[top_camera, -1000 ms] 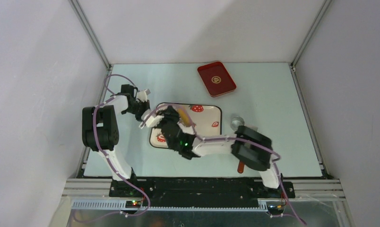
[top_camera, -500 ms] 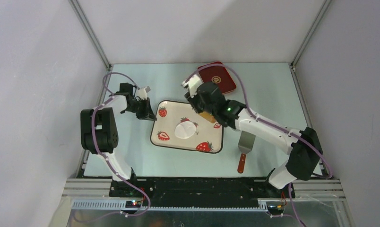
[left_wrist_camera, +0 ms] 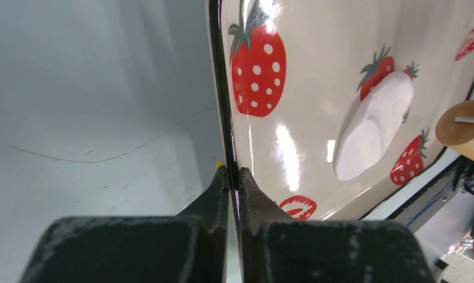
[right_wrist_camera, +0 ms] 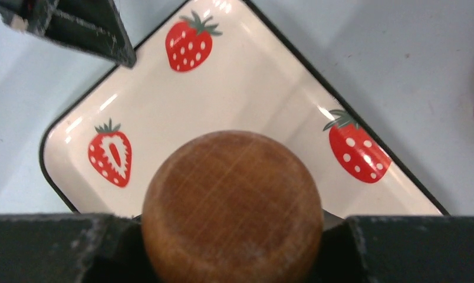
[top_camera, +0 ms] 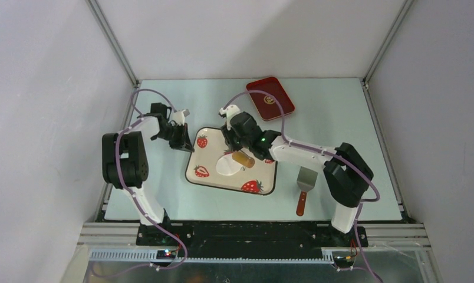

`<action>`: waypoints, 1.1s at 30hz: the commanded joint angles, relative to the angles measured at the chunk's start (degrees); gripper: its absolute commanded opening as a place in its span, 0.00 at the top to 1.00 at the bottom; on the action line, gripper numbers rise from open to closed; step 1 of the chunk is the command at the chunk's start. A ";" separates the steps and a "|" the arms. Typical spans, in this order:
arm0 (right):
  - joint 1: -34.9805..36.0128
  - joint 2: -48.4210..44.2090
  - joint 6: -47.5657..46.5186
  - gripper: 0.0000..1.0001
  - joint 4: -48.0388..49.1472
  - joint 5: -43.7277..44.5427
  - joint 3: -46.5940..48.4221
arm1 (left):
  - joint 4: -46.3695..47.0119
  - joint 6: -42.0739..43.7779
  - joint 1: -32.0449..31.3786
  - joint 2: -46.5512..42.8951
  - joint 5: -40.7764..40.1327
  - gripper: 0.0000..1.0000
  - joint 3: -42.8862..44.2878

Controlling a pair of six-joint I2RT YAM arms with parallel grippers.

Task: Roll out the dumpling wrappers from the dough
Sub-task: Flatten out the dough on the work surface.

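Observation:
One flat white dumpling wrapper (top_camera: 225, 167) (left_wrist_camera: 373, 127) lies near the middle of the strawberry-print tray (top_camera: 264, 177) (left_wrist_camera: 317, 35) (right_wrist_camera: 264, 88). My right gripper (top_camera: 239, 148) (right_wrist_camera: 231, 236) is shut on a wooden rolling pin (top_camera: 243, 159) (right_wrist_camera: 231, 203). The pin is held above the wrapper's right edge, and its end (left_wrist_camera: 466, 125) hides the wrapper in the right wrist view. My left gripper (top_camera: 184, 141) (left_wrist_camera: 233, 177) is shut on the tray's black left rim. No separate lump of dough is in view.
A small red tray (top_camera: 270, 98) sits at the back of the table, right of centre. A metal spatula with a red handle (top_camera: 304, 187) lies right of the strawberry tray. Grey walls close in the table on three sides.
My right gripper has brought the rolling pin from the tray's far right corner down and left to above the wrapper. The left gripper has kept its hold on the tray rim.

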 commanded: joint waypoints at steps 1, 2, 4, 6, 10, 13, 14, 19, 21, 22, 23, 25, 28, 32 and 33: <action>1.79 0.81 -3.24 1.00 7.37 6.28 3.68 | -5.55 8.07 -0.31 1.57 -6.09 1.00 6.88; 1.88 0.81 -4.24 1.00 8.22 7.71 3.03 | -7.41 9.79 -0.35 2.50 -7.53 1.00 8.91; 1.66 0.48 -6.42 1.00 10.31 8.68 2.46 | -10.02 12.13 -0.37 4.17 -9.45 1.00 11.94; 1.37 -0.05 -7.05 1.00 12.29 9.07 2.42 | -12.06 13.85 -0.47 5.71 -10.85 1.00 14.52; 1.82 0.37 -13.17 1.00 18.35 11.72 2.53 | -13.97 15.99 -0.66 7.71 -12.35 0.89 17.52; 3.34 1.31 -18.16 1.00 24.34 16.63 2.42 | -14.10 17.02 -0.68 8.15 -12.89 0.75 17.77; 3.62 1.44 -20.49 1.00 26.91 17.57 2.39 | -14.14 17.14 -0.75 8.32 -13.06 0.66 17.90; 4.53 -0.43 -26.91 1.00 34.45 18.73 0.68 | -14.11 17.22 -0.83 8.90 -15.08 0.28 18.91; 4.64 -0.31 -28.42 1.00 37.79 18.68 -0.28 | -14.44 17.85 -0.79 7.51 -16.85 0.11 19.17; 4.71 0.40 -28.96 1.00 39.17 18.52 -0.78 | -14.77 18.57 -0.68 5.79 -17.10 0.06 18.90; 5.05 0.92 -30.38 1.00 42.94 18.56 -1.14 | -15.03 19.43 -0.31 4.72 -16.92 0.02 18.68; 5.98 3.52 -33.18 1.00 52.09 19.26 -2.56 | -15.97 20.57 0.25 1.80 -15.99 0.01 17.67; 7.83 9.48 -40.72 1.00 72.26 17.82 -6.51 | -16.25 20.96 0.48 -0.74 -15.58 0.00 14.98; 11.49 14.70 -45.79 1.00 88.83 12.89 -11.13 | -16.19 20.34 0.43 0.16 -12.78 0.00 12.75; 11.92 15.25 -45.91 1.00 89.47 12.24 -12.04 | -16.18 20.20 0.46 0.68 -12.30 0.00 12.31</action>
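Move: The left hand still pinches the strawberry tray's left rim right at its fingertips; the dough lies about 13 cm to its right, 5 cm back and roughly 1 cm lower. The right hand holds the roller high: the dough is some 12 cm below it and 5 cm back, level with it sideways, the tray's middle about 3 cm back, 1 cm right and 13 cm below. The red tray stands around 25 cm ahead and 17 cm right of it. The left hand drags the pinched strawberry tray about 5 cm left and some 3 cm forward, turning about 10 degrees clockwise, then spreads its fingers wide, lets go of the rim and rises about 3 cm. Keeping its grip on the roller, the right hand dips slightly, then climbs forward and left, about 10 cm up, away from the dough, tipping its fingers up some 50 degrees. ##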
